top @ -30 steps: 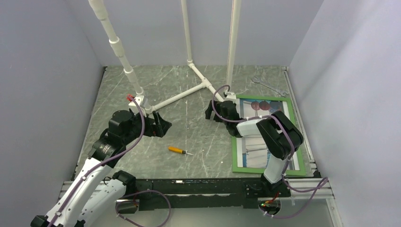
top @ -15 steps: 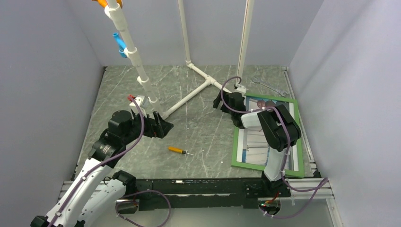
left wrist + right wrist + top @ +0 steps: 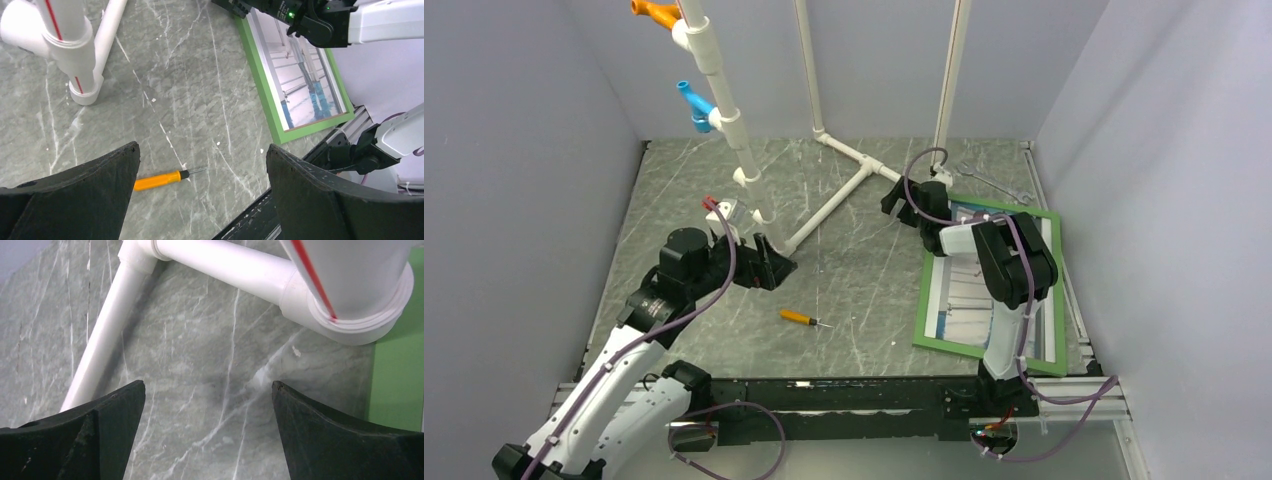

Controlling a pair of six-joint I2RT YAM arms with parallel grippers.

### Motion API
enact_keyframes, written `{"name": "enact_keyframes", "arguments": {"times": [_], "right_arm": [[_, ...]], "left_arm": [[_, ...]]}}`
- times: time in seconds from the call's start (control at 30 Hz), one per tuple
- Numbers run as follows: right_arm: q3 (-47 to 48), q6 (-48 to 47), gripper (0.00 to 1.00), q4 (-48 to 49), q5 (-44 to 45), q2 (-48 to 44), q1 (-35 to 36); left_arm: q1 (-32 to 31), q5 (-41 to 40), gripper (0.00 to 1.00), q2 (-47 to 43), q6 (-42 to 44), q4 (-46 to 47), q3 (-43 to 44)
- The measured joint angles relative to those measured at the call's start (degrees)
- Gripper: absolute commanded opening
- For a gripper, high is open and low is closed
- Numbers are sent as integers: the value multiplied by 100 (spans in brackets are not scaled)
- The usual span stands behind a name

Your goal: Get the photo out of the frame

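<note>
The green frame lies flat at the right of the table with the photo inside it. My right arm reaches over its far end. The right gripper is open and empty beyond the frame's far left corner, above bare table beside a foot of the pipe stand. A strip of the frame shows at that view's right edge. My left gripper is open and empty left of centre. In its wrist view the left gripper looks across at the frame and the photo.
A white pipe stand spreads over the back of the table, its left post carrying orange and blue fittings. An orange screwdriver lies near the front centre, also seen as the screwdriver. A wrench lies behind the frame.
The pipe stand has shifted right, bringing its orange and blue fittings into view. My right gripper has moved back and right, and the frame has turned slightly. The left gripper has barely moved.
</note>
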Motion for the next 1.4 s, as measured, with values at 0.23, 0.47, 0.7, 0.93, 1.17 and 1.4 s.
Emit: {"name": "enact_keyframes", "arguments": {"times": [0.23,0.47,0.7,0.93,1.17,1.4], "right_arm": [[398,59,100,-289,-258,192,-177],[415,68,100,-293,-474,208,-227],[197,22,100,-260,-824,46,-197],[-83,-44,100,-476,-1091,-264,-35],[-269,-125,100,-717,-1207,-511,-31],[-535,-188,100,-835,-1276,-780,-31]], "left_arm": [[0,221,99,214,-59,212,0],[-26,358,99,529,-151,463,-2],[-50,372,99,1038,-210,896,-127],[-70,254,99,1744,-203,1213,-140],[-76,-37,99,2074,-162,1294,-48],[-157,-212,99,2334,-7,1285,142]]}}
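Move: The left hand's goal, the faucet post's foot, lies about 12 cm straight ahead and 25 cm below; the orange screwdriver is about 4 cm back, 4 cm right and 26 cm below. From the right hand, the rack's right post foot is some 5 cm ahead and 9 cm right, the T-joint 12 cm ahead and 6 cm left, and the middle of the photo frame 19 cm back and 20 cm right, all around 3 to 5 cm below. The left hand, open and empty, eases right, then dips and reaches forward towards the faucet post, about 6 cm down, 6 cm forward and 3 cm right, tipping slightly downward and seeming to bear on the post with its wrist side. The open right hand first finishes a short forward nudge by the rack's right post, then draws back about 7 cm and a little left, away from that post, low over the table and turning some 10 degrees counter-clockwise. ##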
